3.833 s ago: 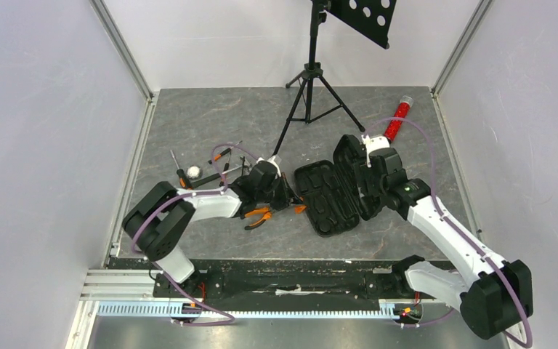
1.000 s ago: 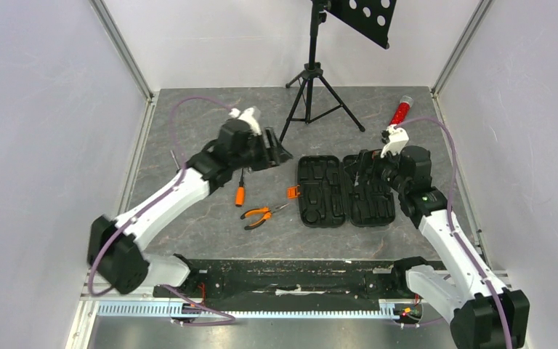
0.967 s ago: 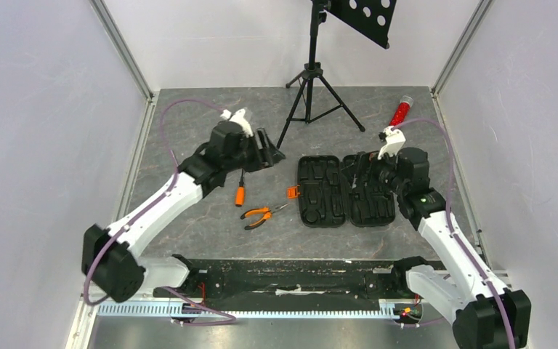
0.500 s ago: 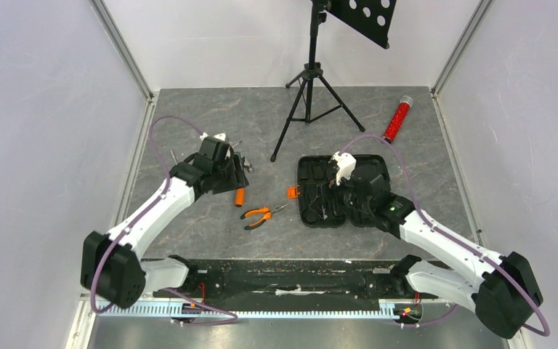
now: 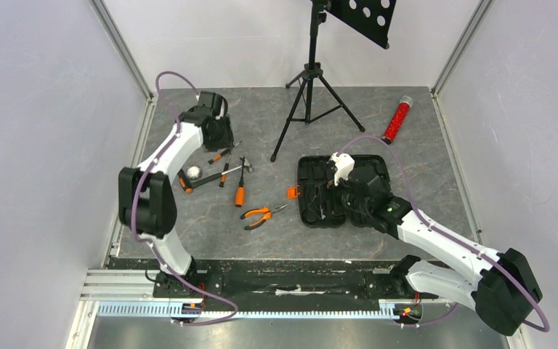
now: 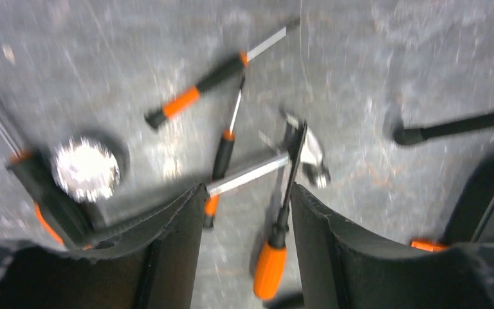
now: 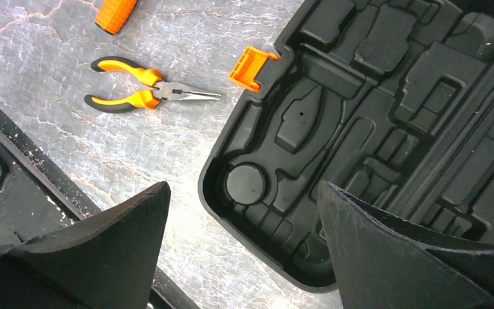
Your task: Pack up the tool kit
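Observation:
The tool kit's black case [image 5: 343, 190] lies open flat, its moulded trays [image 7: 373, 129] bare and its orange latch [image 7: 252, 67] on the left rim. Loose orange-and-black tools lie left of it: pliers [image 5: 261, 213], an orange-handled screwdriver [image 5: 240, 191], a hammer [image 5: 221, 177] and slimmer screwdrivers [image 5: 219, 155]. My left gripper [image 5: 218, 138] hovers open over this cluster; the hammer shaft [image 6: 251, 174] and a screwdriver [image 6: 273, 264] show between its fingers, untouched. My right gripper [image 5: 327, 202] hangs open above the case's near-left corner, holding nothing.
A black tripod stand [image 5: 309, 94] rises behind the tools, one foot [image 6: 418, 135] close to them. A red glittery tube [image 5: 398, 118] lies at the back right. A shiny round object [image 6: 87, 167] sits by the hammer handle. Walls close in on both sides.
My left arm swung back and to the left, leaving the tools on the table. My right gripper moved from the case's right side to its near-left half, and the case now lies flat open.

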Robot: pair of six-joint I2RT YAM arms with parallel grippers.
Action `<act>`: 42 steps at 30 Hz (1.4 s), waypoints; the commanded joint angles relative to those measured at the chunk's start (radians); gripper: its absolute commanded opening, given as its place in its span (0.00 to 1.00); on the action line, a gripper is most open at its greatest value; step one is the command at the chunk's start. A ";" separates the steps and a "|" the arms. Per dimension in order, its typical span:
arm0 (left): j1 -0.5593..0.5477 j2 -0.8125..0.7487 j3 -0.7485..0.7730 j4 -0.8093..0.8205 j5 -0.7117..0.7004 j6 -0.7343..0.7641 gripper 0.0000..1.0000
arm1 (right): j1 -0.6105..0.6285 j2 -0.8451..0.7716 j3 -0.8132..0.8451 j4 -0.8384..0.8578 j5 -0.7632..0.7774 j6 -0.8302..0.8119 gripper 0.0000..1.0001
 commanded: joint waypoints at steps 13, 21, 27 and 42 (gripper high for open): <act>0.126 0.456 0.406 -0.180 0.059 0.276 0.43 | 0.007 0.040 -0.050 0.096 -0.071 -0.031 0.89; 0.127 0.535 0.442 -0.181 0.068 0.289 0.45 | 0.007 0.055 -0.051 0.104 -0.072 -0.028 0.89; 0.135 0.592 0.486 -0.194 0.088 0.268 0.43 | 0.007 0.062 -0.053 0.101 -0.067 -0.030 0.89; 0.176 0.546 0.465 -0.258 0.206 0.042 0.31 | 0.007 0.073 -0.050 0.104 -0.070 -0.020 0.89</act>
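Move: The small screwdriver's handle lies about 6 cm ahead of the left hand, 4 cm to its left and 10 cm below. On the table too, the second small screwdriver is some 5 cm nearer the base than that handle and 2 cm right of it; the hammer's head is 3 cm nearer and 9 cm right of it. The silver roll is 12 cm left of the hand and 1 cm ahead. From the right hand the handle is about 21 cm ahead, 33 cm left, 11 cm lower. Bring the left gripper down about 10 cm onto the small screwdriver, reaching forward some 6 cm first and easing left as it sinks, fingers narrowing on the way. Tip them roughly 20 degrees steeper, then, low over the table, close further to pinch the orange end of the handle. Let the open right gripper sink 2–3 cm above the case. ##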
